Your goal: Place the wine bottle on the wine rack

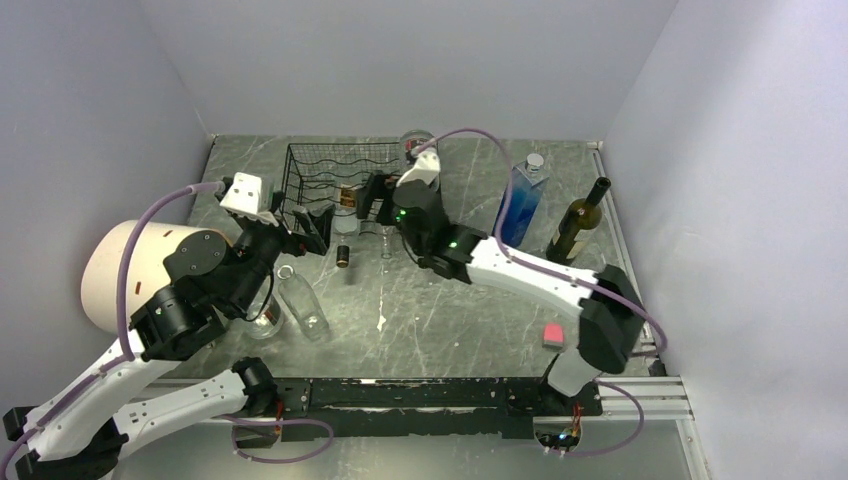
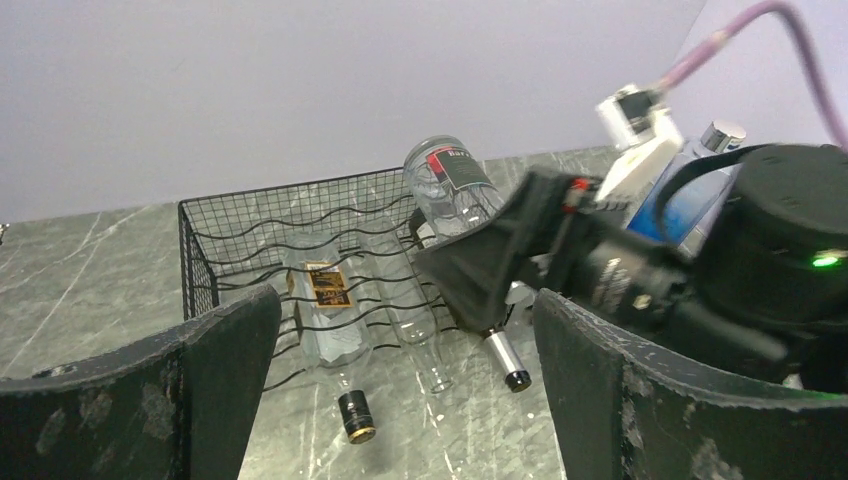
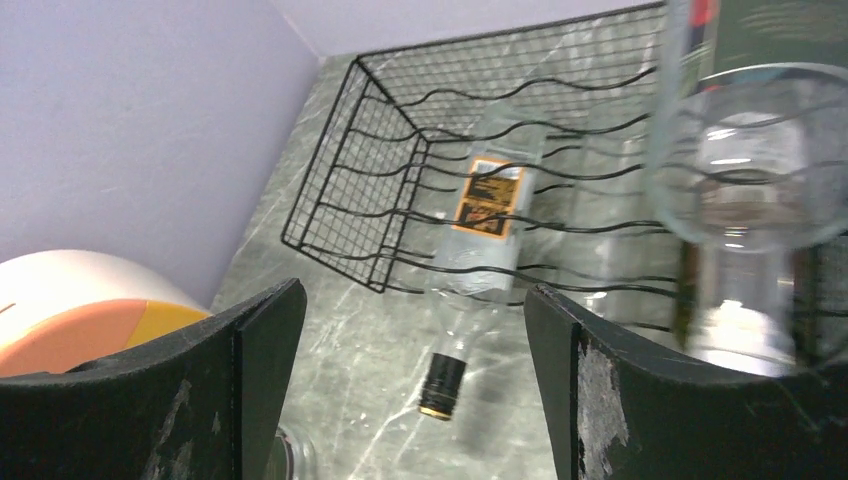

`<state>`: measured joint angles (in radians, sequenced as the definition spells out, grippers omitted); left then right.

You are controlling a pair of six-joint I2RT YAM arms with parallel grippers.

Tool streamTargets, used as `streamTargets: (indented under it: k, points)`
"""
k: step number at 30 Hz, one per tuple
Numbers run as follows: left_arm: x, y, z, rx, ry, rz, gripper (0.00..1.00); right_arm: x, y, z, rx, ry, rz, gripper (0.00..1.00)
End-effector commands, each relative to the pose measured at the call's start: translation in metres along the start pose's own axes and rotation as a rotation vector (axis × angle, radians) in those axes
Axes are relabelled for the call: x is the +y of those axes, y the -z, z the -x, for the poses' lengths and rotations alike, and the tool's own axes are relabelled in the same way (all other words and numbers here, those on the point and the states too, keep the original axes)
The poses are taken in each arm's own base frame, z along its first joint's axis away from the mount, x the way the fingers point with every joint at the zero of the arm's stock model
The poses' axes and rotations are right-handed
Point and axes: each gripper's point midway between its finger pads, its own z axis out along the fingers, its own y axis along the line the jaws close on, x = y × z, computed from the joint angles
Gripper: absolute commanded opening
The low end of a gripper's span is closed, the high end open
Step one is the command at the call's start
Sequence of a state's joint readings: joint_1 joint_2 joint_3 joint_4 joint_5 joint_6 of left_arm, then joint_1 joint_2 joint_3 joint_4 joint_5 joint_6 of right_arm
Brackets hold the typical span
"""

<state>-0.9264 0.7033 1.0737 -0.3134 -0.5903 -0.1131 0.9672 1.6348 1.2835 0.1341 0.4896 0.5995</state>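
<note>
The black wire wine rack [image 1: 318, 172] stands at the back of the table and also shows in the left wrist view [image 2: 240, 235] and the right wrist view [image 3: 400, 160]. A clear bottle with an orange label [image 2: 325, 300] lies in it, its black-capped neck [image 1: 343, 255] sticking out the front. A second clear bottle [image 2: 415, 325] lies beside it. A clear red-labelled bottle [image 2: 452, 180] rests on the rack's right top. My right gripper [image 1: 372, 200] is open and empty at the rack's front right. My left gripper [image 1: 312, 228] is open and empty in front of the rack. A dark green wine bottle [image 1: 578, 220] stands at the right.
A blue bottle [image 1: 522, 200] stands next to the green one. A clear bottle [image 1: 303, 305] stands on the table beside the left arm. A cream cylinder [image 1: 115, 270] sits at the left wall. A silver neck with a black cap [image 2: 505, 360] pokes out below the right gripper.
</note>
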Motion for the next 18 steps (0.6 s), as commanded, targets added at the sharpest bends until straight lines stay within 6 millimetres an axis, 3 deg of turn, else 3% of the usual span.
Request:
streamTargets:
  k: [1,9,14,18]
  points:
    - [0.0,0.002,0.009,-0.007,0.043,0.003,0.99,-0.033,0.028,0.039,-0.069,0.061,-0.067,0.84]
    - [-0.019,-0.013,-0.017,0.056,0.047,-0.045,0.99,-0.097,0.069,0.078,-0.077,0.166,-0.227,0.8]
    - [-0.032,-0.025,-0.03,0.094,0.042,-0.069,0.99,-0.133,0.094,0.118,-0.11,0.23,-0.377,0.81]
    - [-0.057,-0.033,-0.042,0.116,0.075,-0.162,0.99,-0.171,0.107,0.151,-0.131,0.254,-0.519,0.83]
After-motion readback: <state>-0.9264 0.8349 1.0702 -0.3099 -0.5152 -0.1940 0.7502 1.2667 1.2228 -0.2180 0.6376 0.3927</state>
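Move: The right hand is empty above the rack, with the blue bottle, its seeming next target, about 32 cm to its right, 4 cm ahead and 12 cm lower; the green wine bottle stands some 13 cm right of the blue one and 3 cm nearer. The racked clear bottle is about 10 cm right and 9 cm ahead, and the gold-label bottle 8 cm left and 6 cm ahead, 21 cm down. From the left hand the blue bottle is about 38 cm right, 16 cm ahead and 26 cm lower. Leaving the gold-label bottle behind, the right hand sweeps quickly about 19 cm to the right past the racked clear bottle and towards the blue bottle, climbing some 5 cm as the wrist swings clockwise and rolls its left side down, fingers staying open and empty. The left hand, also open and empty, starts to drift right and down, about 4 cm and 3 cm, towards the middle of the rack while tipping slightly downward. ##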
